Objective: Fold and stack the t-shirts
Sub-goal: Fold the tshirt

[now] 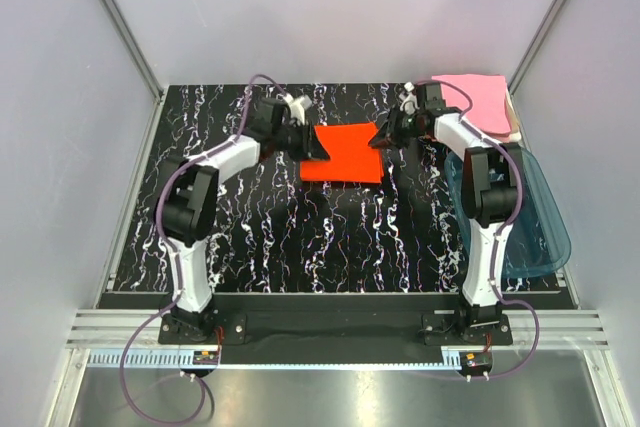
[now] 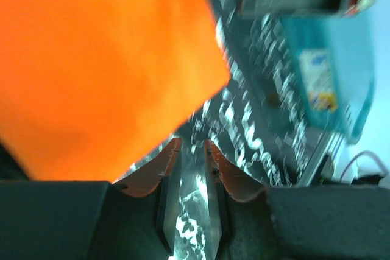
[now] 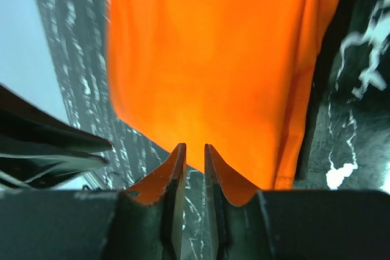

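A bright orange-red t-shirt (image 1: 343, 153) lies folded into a flat rectangle at the back middle of the black marbled table. My left gripper (image 1: 320, 151) sits at the shirt's left edge. In the left wrist view its jaws (image 2: 192, 145) stand slightly apart with only tabletop between them, and the orange cloth (image 2: 103, 59) lies just beyond, up and to the left. My right gripper (image 1: 379, 139) is at the shirt's far right corner. Its jaws (image 3: 191, 148) are also narrowly parted and empty, with the cloth's edge (image 3: 213, 59) just past the tips. Folded light pink t-shirts (image 1: 475, 97) lie stacked at the back right.
A translucent teal plastic tub (image 1: 530, 217) stands on the table's right side beside the right arm, and it also shows in the left wrist view (image 2: 329, 71). Grey walls close in the table on the left, back and right.
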Available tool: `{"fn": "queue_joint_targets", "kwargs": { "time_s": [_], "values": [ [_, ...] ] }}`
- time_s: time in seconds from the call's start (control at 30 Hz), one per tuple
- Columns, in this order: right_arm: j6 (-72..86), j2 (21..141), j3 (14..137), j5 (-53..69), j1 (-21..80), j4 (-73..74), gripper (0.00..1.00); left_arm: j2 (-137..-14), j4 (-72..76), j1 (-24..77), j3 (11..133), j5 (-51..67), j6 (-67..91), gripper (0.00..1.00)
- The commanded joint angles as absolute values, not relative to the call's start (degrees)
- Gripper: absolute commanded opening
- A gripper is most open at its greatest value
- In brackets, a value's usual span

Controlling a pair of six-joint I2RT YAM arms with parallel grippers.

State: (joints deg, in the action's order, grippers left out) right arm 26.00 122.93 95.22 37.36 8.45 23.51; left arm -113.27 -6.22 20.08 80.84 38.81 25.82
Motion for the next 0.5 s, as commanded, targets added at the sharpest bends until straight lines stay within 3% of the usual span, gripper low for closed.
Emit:
{"fn": "queue_joint_targets", "kwargs": {
  "time_s": [0.0,0.23,0.47],
  "values": [
    [26.9,122.69,89.48,39.02,9.84,17.14,0.24,-116.53,-4.39,20.39,77.26,36.57,24.88,0.25],
    [24.88,124.19,84.55,35.42,9.93,15.73,0.23,-120.41,-11.6,20.39,78.75,30.24,22.59,0.24],
    [25.05,118.13,83.5,35.86,10.02,15.91,0.27,-110.78,-22.31,20.39,83.58,29.62,20.04,0.28]
  ]
}}
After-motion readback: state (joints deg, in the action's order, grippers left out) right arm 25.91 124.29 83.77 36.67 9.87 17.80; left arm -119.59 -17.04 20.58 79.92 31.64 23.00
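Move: The folded t-shirt's near-left corner lies about 5 cm to the left of my left hand, 2 cm back and some 10 cm below; the shirt's middle is 4 cm ahead and 3 cm to the right of that hand. Its near-right corner is roughly 6 cm back from my right hand, 2 cm to the right and 7 cm down. The pink stack lies about 21 cm right of my right hand and 10 cm ahead, the blue basket 28 cm right and 11 cm back. I drop both open hands towards the shirt's near corners. My left sinks about 9 cm, easing back and a little left, and tips its fingers some 15 degrees steeper, ending low just short of the near edge; my right goes 7 cm down and 4 cm back, then stays low over the cloth by the near-right corner. Neither hand closes its fingers. ##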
